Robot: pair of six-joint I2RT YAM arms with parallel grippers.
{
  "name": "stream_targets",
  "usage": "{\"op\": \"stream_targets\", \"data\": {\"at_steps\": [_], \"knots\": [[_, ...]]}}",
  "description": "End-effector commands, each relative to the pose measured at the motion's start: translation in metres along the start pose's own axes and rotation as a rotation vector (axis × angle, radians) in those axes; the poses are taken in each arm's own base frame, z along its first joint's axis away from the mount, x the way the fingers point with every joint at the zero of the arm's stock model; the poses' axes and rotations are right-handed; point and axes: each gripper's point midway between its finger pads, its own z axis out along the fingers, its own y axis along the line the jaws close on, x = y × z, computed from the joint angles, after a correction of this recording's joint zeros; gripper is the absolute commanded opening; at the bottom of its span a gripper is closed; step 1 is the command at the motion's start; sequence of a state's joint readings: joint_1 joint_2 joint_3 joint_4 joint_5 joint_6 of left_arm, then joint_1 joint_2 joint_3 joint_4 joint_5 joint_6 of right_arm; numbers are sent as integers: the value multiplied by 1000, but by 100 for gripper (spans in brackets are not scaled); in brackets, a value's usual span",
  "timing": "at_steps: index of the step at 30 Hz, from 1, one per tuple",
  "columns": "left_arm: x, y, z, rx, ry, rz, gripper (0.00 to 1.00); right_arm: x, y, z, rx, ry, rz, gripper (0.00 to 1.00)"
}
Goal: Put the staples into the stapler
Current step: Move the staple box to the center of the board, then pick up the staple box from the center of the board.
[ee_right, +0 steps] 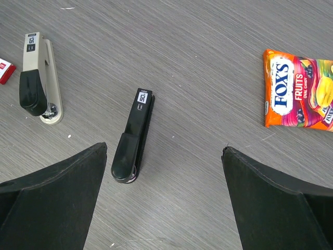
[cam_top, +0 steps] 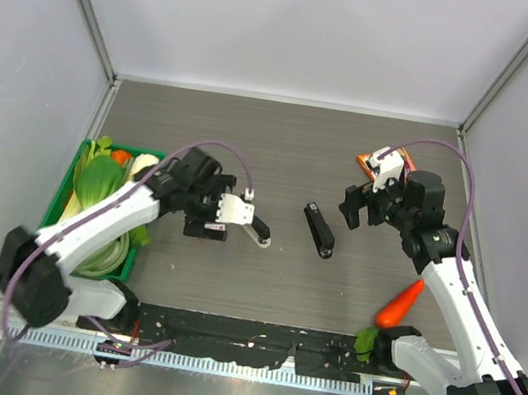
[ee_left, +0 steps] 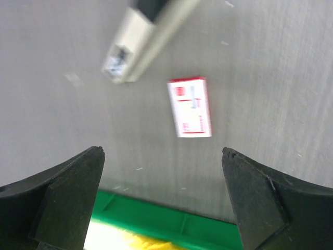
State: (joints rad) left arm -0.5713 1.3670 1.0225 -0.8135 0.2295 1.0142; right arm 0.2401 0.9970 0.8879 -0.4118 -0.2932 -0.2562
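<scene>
The staples (ee_left: pixel 190 107), a small white box with a red label, lie flat on the grey table ahead of my left gripper (ee_left: pixel 161 153), which is open and empty above them. The box's corner (ee_right: pixel 5 70) shows at the left edge of the right wrist view. In the top view my left gripper (cam_top: pixel 207 221) hides the box. A beige stapler with a black top (ee_right: pixel 39 78) (cam_top: pixel 258 234) lies just beside the box. A black stapler (ee_right: pixel 132 138) (cam_top: pixel 319 230) lies mid-table. My right gripper (ee_right: pixel 164 148) (cam_top: pixel 358 208) hovers open and empty next to the black stapler.
An orange-red snack packet (ee_right: pixel 299 96) lies to the right, partly under the right arm in the top view. A green tray of vegetables (cam_top: pixel 67 190) stands at the left wall. A carrot (cam_top: pixel 401 302) lies near the right arm's base.
</scene>
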Motion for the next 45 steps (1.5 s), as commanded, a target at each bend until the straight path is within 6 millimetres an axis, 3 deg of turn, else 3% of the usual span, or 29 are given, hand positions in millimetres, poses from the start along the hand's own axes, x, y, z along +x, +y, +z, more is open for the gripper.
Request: {"op": "stream_targets", "data": {"at_steps": [1,4,7,11,14,24,35,45], "knots": [[-31,57,-61,-435,-169,-84,100,-13,0,0,-7,-55,-13,97],[-32,60,-70,-512,-209,-129,100,-12,0,1,-8,-48,-11,97],[-33,48,-52,-394,-203,-139,100,-14,-1,-1,0,-55,-13,97],[-11,75,-32,-470,-74,-335,100,-13,-3,-1,12,-56,-12,97],[1,84,-17,-491,-13,-356,100,-11,-3,1,9,-49,-9,97],[15,57,27,-339,33,-298,100,-10,-3,3,6,-42,-13,97],[25,57,46,-319,83,-307,100,-7,-4,5,5,-32,-14,97],[38,45,65,-258,138,-304,100,-6,-5,5,12,-29,-14,97]]}}
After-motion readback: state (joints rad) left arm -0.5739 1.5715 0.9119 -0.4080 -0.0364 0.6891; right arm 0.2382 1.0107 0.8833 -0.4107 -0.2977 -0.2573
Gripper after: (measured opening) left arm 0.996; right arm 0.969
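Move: The staple box lies flat almost under my open left hand, about 2 cm to its right, roughly level fore and aft and some 9 cm down. The white stapler's middle is about 10 cm to my right and 3 cm farther out, the black stapler some 25 cm right and 4 cm out, the green basket's middle about 22 cm left, level with my hand. From my right hand the box is roughly 34 cm left, 7 cm back and 20 cm down. My left hand first climbs clear of the staple box by nearly 9 cm, easing forward, then swings on forward and down to the far side of the box, about 6 cm farther out than it began, and keeps sinking, more slowly, towards the board beside the white stapler's nose. The wrist turns some 25 degrees counter-clockwise, and the fingers stay wide open. ##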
